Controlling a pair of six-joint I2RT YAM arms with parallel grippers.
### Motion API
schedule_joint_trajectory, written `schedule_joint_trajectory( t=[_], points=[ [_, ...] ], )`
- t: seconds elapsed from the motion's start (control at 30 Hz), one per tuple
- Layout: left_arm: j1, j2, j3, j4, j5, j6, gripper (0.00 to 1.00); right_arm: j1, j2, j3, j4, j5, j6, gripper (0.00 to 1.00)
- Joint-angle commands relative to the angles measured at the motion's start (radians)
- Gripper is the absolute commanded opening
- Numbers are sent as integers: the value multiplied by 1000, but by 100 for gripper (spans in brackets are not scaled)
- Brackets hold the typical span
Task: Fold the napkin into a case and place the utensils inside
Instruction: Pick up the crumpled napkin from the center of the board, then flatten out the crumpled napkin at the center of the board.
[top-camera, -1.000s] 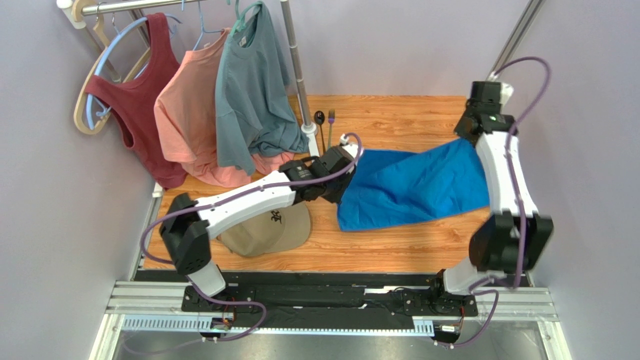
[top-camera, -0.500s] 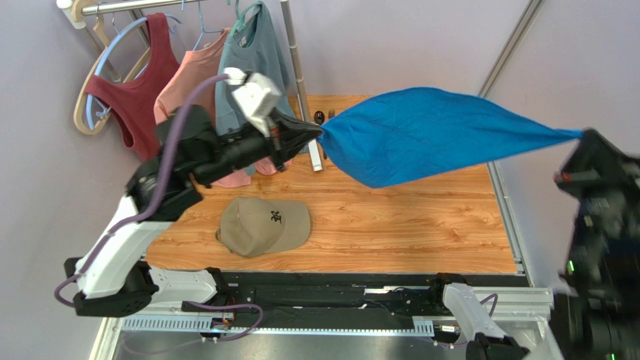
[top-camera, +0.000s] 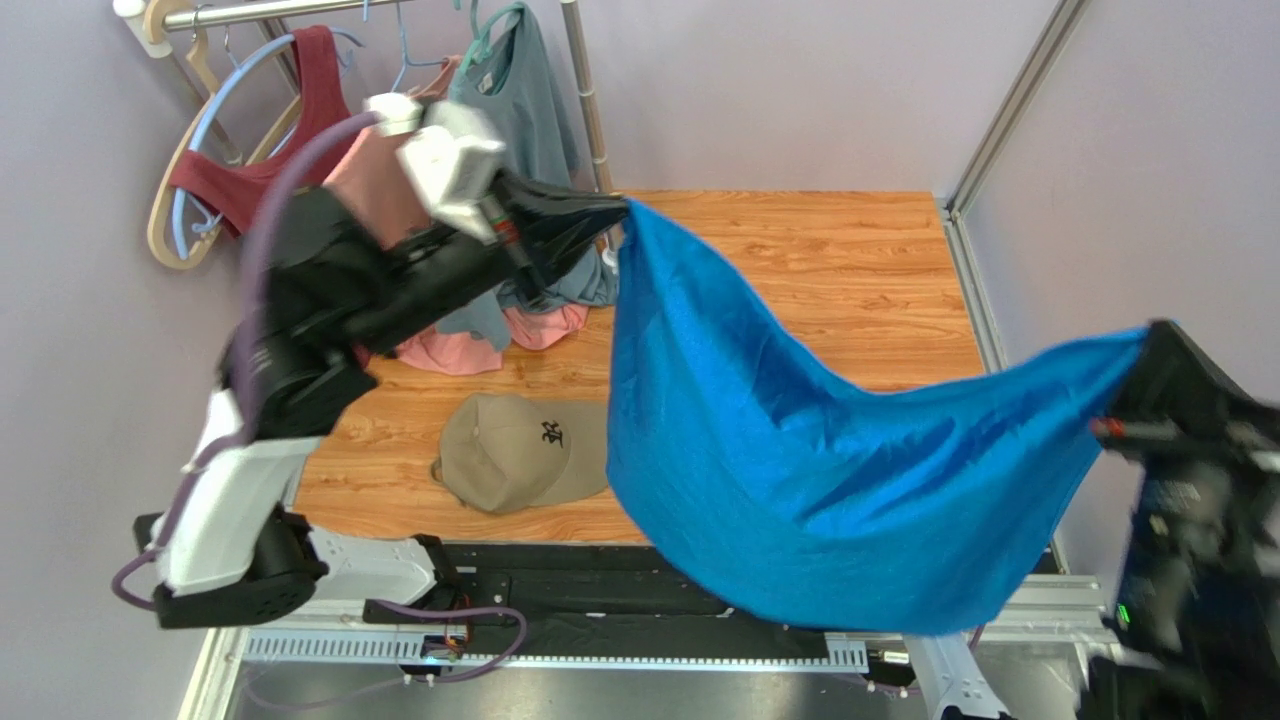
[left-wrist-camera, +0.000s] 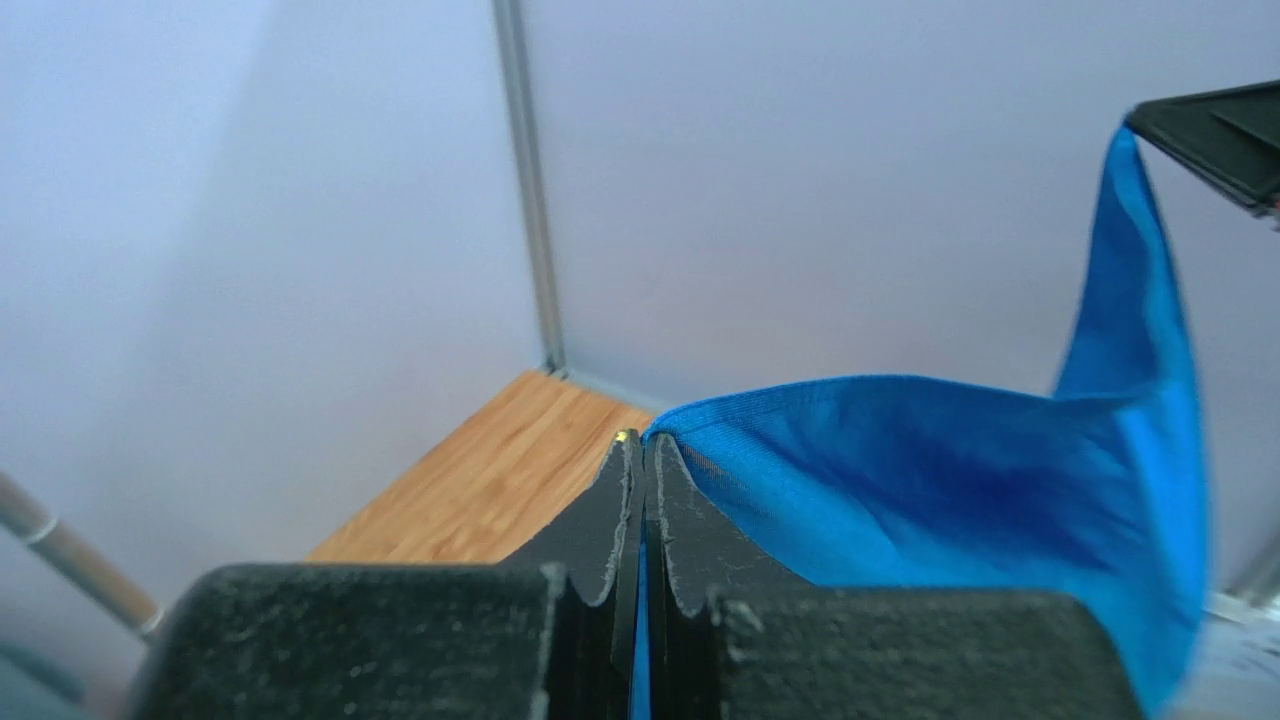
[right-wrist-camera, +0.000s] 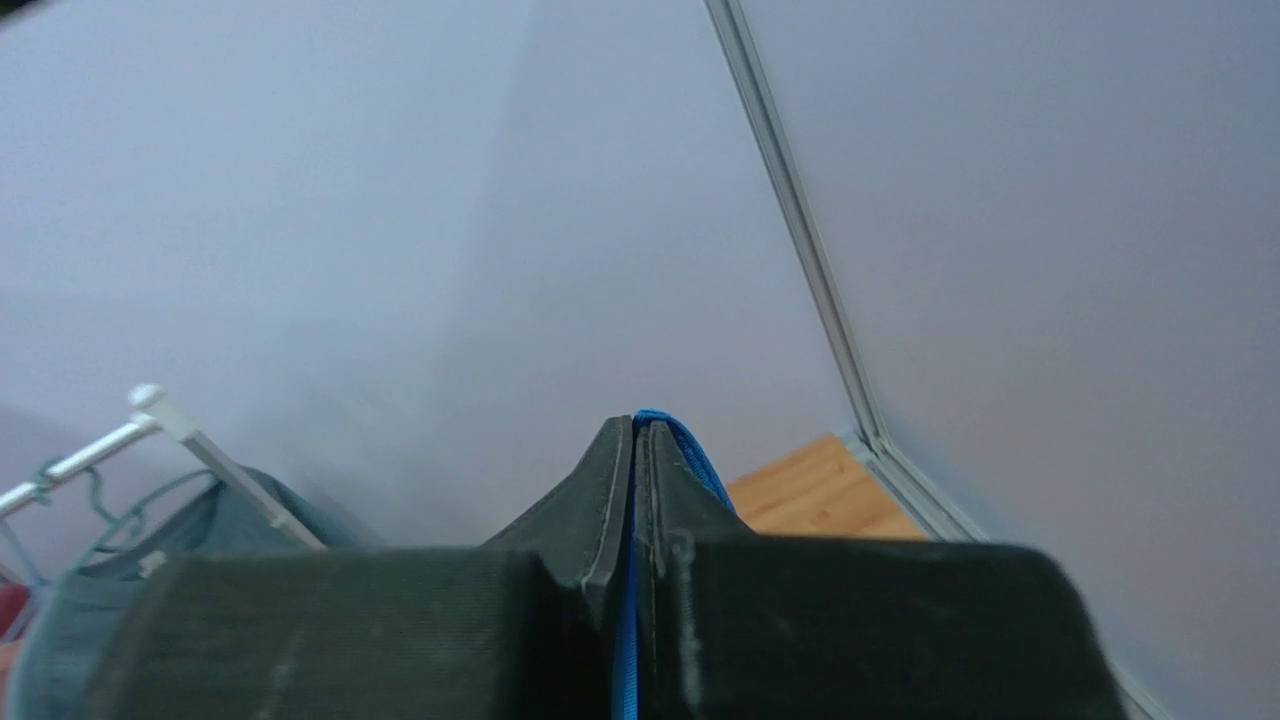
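Observation:
The bright blue napkin (top-camera: 812, 465) hangs in the air between both arms, spread wide and sagging low over the table's near half. My left gripper (top-camera: 619, 210) is raised near the clothes rack and shut on one corner; in the left wrist view the blue cloth (left-wrist-camera: 962, 480) runs between the closed fingers (left-wrist-camera: 684, 525). My right gripper (top-camera: 1145, 348) is raised at the far right and shut on the opposite corner, with a blue edge (right-wrist-camera: 672, 438) showing at its closed tips. The utensils are hidden. No folded case shows.
A tan cap (top-camera: 526, 450) lies on the wooden table (top-camera: 842, 255) at the near left. Shirts hang on a rack (top-camera: 585, 90) at the back left, a grey-teal one (top-camera: 526, 90) just behind the left gripper. Walls close in on both sides.
Both arms rose from the table with the napkin's corners. Since half a second ago the cloth has swung toward the camera and billowed open downward.

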Motion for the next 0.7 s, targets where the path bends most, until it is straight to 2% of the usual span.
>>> schedule_joint_trajectory(
  t=[0.0, 0.03, 0.1, 0.2, 0.23, 0.3, 0.43, 0.67],
  points=[
    [79, 172, -6, -24, -155, 15, 0, -3, 94, -234, 92, 52, -28, 0],
    [102, 224, -15, -10, -144, 0, 0, -3, 108, -321, 159, 59, -39, 0],
    [163, 275, -30, 25, -141, -10, 0, -3, 157, -389, 218, 83, -40, 0],
    [218, 386, -84, 194, -129, 21, 0, -3, 238, -558, 400, 117, -60, 0],
    [231, 451, -84, 223, -130, 24, 0, -3, 265, -593, 510, 120, -71, 0],
    [261, 526, -70, 271, -139, 35, 0, -4, 398, -656, 594, 140, -105, 0],
    [303, 782, 52, 352, -174, 46, 0, -32, 682, -643, 769, 140, -143, 0],
    [358, 1094, 218, 501, -145, 59, 0, -87, 1077, -456, 855, 63, -166, 0]
  ],
)
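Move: My left hand holds one corner of the blue napkin and my right hand another, both high up. My left hand's place on the far board is about 38 cm ahead, 11 cm to its right and 48 cm below; the cap is 9 cm ahead and 16 cm left, and the fork, behind the napkin, 37 cm ahead and 3 cm right. My right hand's spot is some 40 cm ahead, 9 cm right and 46 cm below. I sweep both hands forward and down together towards the far part of the board, roughly 40 cm out and 36 cm down, each keeping its pinch on its napkin corner. My left hand also drifts right, its fingers swinging counter-clockwise and tipping down, ending just right of the fork; my right hand tips its fingers down about 50 degrees. ##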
